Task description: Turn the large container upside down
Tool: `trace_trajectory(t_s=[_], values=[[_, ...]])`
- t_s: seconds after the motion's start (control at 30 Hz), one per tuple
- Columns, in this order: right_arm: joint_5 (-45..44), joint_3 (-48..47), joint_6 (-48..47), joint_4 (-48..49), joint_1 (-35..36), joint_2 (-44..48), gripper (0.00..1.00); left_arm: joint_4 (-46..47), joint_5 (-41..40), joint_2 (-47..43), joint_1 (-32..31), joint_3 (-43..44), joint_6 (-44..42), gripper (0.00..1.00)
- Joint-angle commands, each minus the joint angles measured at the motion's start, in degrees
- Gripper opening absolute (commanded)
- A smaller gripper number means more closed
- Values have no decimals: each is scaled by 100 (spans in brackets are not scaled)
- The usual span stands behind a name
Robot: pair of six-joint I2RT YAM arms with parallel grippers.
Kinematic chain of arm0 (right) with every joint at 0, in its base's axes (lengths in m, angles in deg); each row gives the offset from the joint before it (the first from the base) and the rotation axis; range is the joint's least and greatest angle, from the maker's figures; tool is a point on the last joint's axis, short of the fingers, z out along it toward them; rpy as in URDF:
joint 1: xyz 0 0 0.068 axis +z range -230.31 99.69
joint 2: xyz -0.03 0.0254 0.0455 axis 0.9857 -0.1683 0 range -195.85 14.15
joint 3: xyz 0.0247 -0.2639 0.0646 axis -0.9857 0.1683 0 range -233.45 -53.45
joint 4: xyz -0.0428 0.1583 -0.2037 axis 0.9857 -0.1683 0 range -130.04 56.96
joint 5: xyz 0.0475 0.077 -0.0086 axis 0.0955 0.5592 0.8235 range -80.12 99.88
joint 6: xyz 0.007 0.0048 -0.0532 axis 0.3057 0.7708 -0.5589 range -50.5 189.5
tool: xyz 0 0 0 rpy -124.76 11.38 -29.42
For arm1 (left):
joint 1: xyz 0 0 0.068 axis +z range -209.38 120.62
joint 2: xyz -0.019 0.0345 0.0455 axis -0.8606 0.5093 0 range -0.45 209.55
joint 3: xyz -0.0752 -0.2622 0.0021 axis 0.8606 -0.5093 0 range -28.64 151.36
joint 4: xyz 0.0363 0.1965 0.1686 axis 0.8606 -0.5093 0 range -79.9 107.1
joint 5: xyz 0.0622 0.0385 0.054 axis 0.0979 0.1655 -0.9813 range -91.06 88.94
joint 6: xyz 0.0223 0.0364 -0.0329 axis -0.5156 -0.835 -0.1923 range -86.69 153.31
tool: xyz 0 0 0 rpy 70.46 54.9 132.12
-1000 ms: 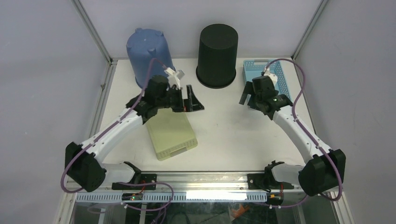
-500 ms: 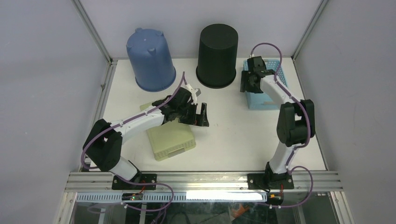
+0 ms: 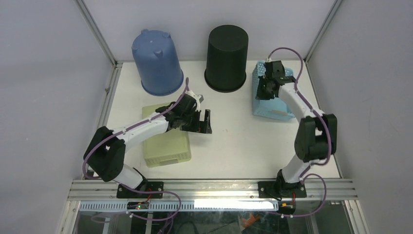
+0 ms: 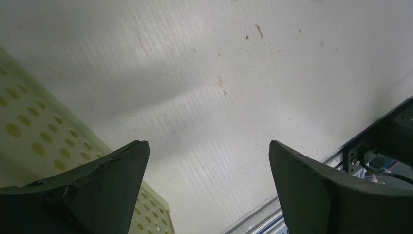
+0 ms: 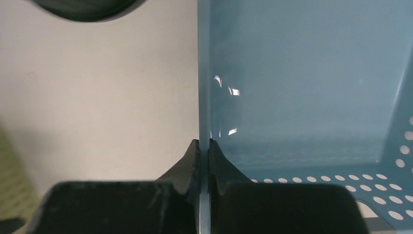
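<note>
The blue perforated basket (image 3: 273, 108) stands at the right of the table, open side up and tilted, with its left wall raised. My right gripper (image 3: 266, 90) is shut on that left wall; in the right wrist view the thin blue wall (image 5: 203, 97) runs between the closed fingertips (image 5: 204, 142) and the basket's inside (image 5: 302, 87) fills the right half. My left gripper (image 3: 207, 122) hangs open over bare table beside a yellow-green perforated basket (image 3: 165, 146). In the left wrist view its jaws (image 4: 208, 146) stand wide with nothing between them, and the yellow-green basket (image 4: 29, 126) lies at the left.
An upturned blue bucket (image 3: 156, 61) stands at the back left and an upturned black bucket (image 3: 226, 56) at the back middle, close to the blue basket. The black bucket's rim (image 5: 87, 7) shows at the top of the right wrist view. Frame posts line the back corners.
My right gripper has shut on the blue basket's left wall, and the basket has tipped. The yellow-green basket has slid and turned leftward; my left gripper has come down, still open.
</note>
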Motion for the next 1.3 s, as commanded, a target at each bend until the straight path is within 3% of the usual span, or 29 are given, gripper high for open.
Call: trace_trajectory(t_s=[0.0,0.17,0.3,0.47,0.53,0.7,0.77,0.93,1.0,1.13,1.27], values=[[1425,543,1132,259,11,1843,0,-107,-116,-804,402,81,-73,99],[2463,1538,2583,590,115,3464,0,-273,393,-1312,1329,186,-46,99],[2681,2227,3720,906,619,4479,0,-391,476,-1464,1698,531,-12,99],[2967,3700,5509,3006,1371,5453,0,-441,463,-1410,1755,951,130,99],[2939,4020,5749,3563,1720,5406,0,-462,325,-1386,1764,1053,126,99],[2736,3735,5526,4274,2820,4357,0,-644,-101,-1584,1828,1248,179,99],[2758,3759,5546,5098,2966,3895,0,-675,-183,-1729,1870,1318,186,99],[3236,4209,6983,7967,2982,2969,0,-925,-439,-1915,1917,1636,193,99],[3334,4364,7340,8668,2935,2722,0,-928,-432,-1991,1925,1679,217,99],[3489,5006,7521,8764,2661,2731,0,-923,-286,-1961,1918,1737,211,99],[3651,6135,7576,8518,1942,3317,0,-924,-185,-1862,1922,1743,181,99]])
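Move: My right hand already pinches the left rim of the light-blue container, whose middle is about 11 cm to the right, 5 ahead and 5 lower. The open table it goes to is some 23 cm left, 15 back and 11 below; the green container is about 41 left and 22 back, the black bin 16 left and 14 ahead. From my open left hand, the light-blue container lies about 33 cm right and 20 ahead, the green one 17 left and 6 back. With my right fingers kept shut on the rim, I swing the light-blue container up and back, then left towards the green container, about 20 cm back and 23 left overall, rolling my wrist some 80 degrees so its left side rises; near the end I ease slightly down and right. Meanwhile my left hand clears out, still open, rising about 20 cm while going left and forward. ##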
